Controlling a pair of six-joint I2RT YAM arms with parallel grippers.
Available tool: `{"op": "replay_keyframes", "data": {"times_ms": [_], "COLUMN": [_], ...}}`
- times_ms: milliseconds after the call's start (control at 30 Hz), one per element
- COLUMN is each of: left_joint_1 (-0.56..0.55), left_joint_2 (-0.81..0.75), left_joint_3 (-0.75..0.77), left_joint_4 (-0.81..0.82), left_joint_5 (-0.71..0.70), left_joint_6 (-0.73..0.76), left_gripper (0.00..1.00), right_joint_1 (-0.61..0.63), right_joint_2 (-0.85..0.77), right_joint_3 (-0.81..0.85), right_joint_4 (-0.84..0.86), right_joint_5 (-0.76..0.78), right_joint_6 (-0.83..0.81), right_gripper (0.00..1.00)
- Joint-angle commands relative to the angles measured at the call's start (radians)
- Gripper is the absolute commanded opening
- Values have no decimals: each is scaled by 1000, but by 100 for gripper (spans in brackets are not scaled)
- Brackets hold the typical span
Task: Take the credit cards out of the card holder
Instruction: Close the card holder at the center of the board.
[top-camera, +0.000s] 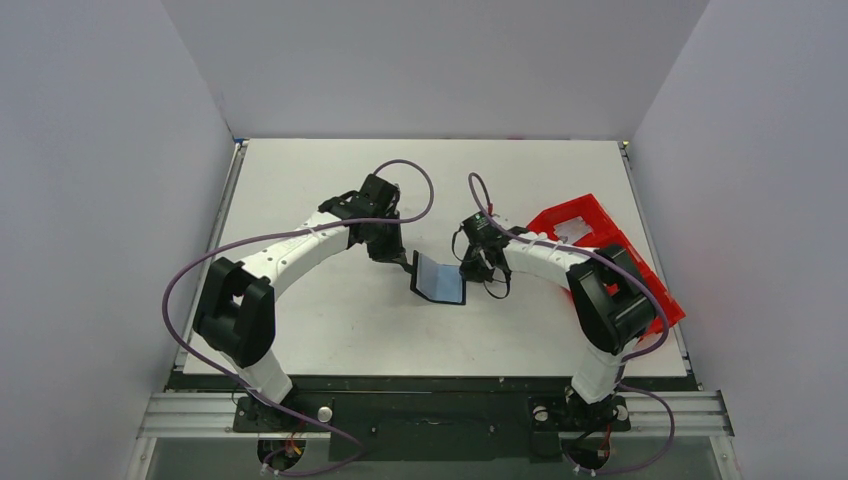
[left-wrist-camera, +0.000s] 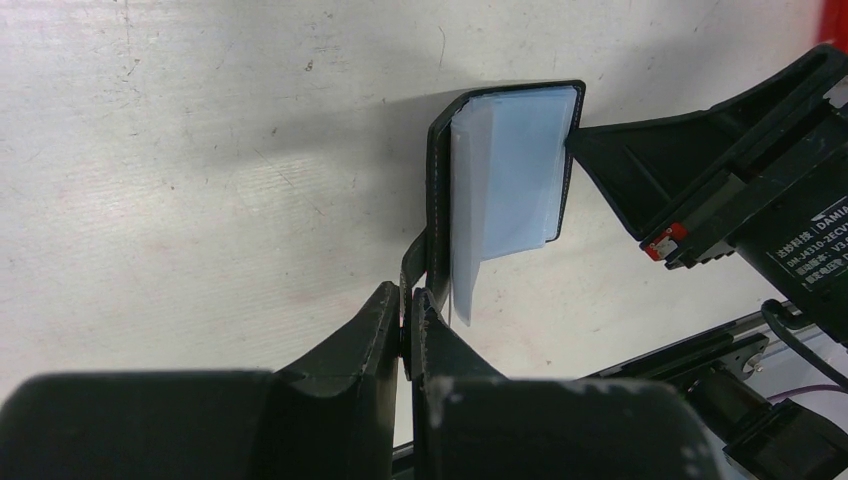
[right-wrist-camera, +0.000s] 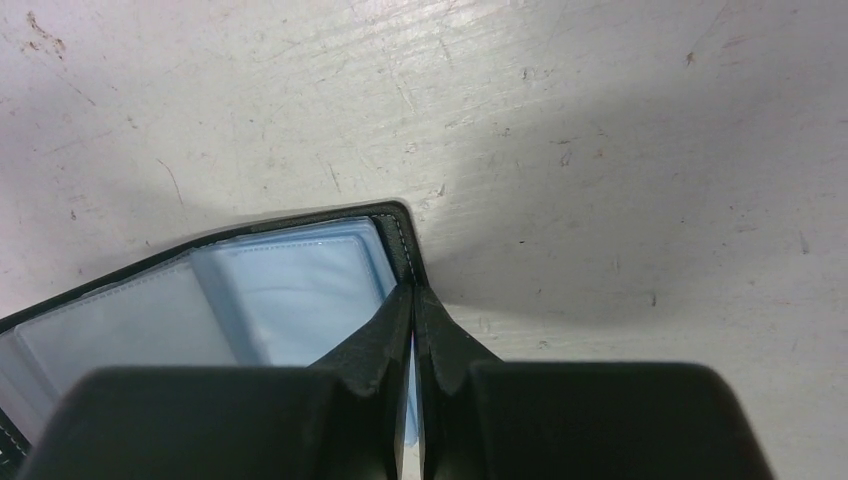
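Observation:
The card holder (top-camera: 439, 278) is a small black folding case, held open at the table's middle with its blue-grey inner sleeves (left-wrist-camera: 510, 170) showing. My left gripper (top-camera: 396, 258) is shut on its left cover edge (left-wrist-camera: 436, 250), next to the black closing tab. My right gripper (top-camera: 470, 268) is shut on its right cover edge (right-wrist-camera: 405, 250). The clear sleeves (right-wrist-camera: 290, 290) fill the inside in the right wrist view. No separate card shows outside the holder.
A red plastic compartment tray (top-camera: 600, 250) lies at the right, behind the right arm. Grey walls enclose the white table (top-camera: 330, 330) on three sides. The right arm's wrist body (left-wrist-camera: 740, 190) sits close to the holder in the left wrist view.

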Motion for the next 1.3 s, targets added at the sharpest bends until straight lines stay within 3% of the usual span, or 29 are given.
{"op": "replay_keyframes", "data": {"times_ms": [0, 333, 767, 1267], "left_joint_1": [1, 4, 1, -56], "left_joint_2": [-4, -14, -27, 63], "left_joint_3": [39, 19, 22, 14], "left_joint_4": [-7, -8, 10, 175], "left_joint_5": [-20, -28, -10, 156], "left_joint_6": [-5, -8, -10, -102], "left_gripper": [0, 0, 0, 0], "right_joint_1": [-9, -10, 56, 69], "right_joint_2": [-26, -71, 46, 104], "right_joint_3": [-14, -30, 27, 12], "right_joint_4": [-8, 29, 44, 189], "right_joint_5": [47, 34, -18, -178], "right_joint_6": [8, 7, 14, 45], "right_gripper": [2, 6, 5, 5]}}
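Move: The card holder's right half, which the raised cover is to fold onto, is centred about 9 cm to the left hand's right, 2 cm back and some 9 cm below; the cover's middle is roughly 3 cm right, 2 cm back and 5 cm below. From the right hand, at the holder's right edge, that half's middle lies about 4 cm left, 2 cm back and at its height; the cover's middle is 9 cm left, 1 cm back and 4 cm up. Leftward and level along the table, after a near standstill, the right hand slides the holder about 6.5 cm, keeping the right edge between its nearly shut fingertips and rolling its left side up some 10 degrees. The left hand holds still with the strap pinched, then swings about 4 cm right, slightly back and up, drawing the cover over towards that edge. ##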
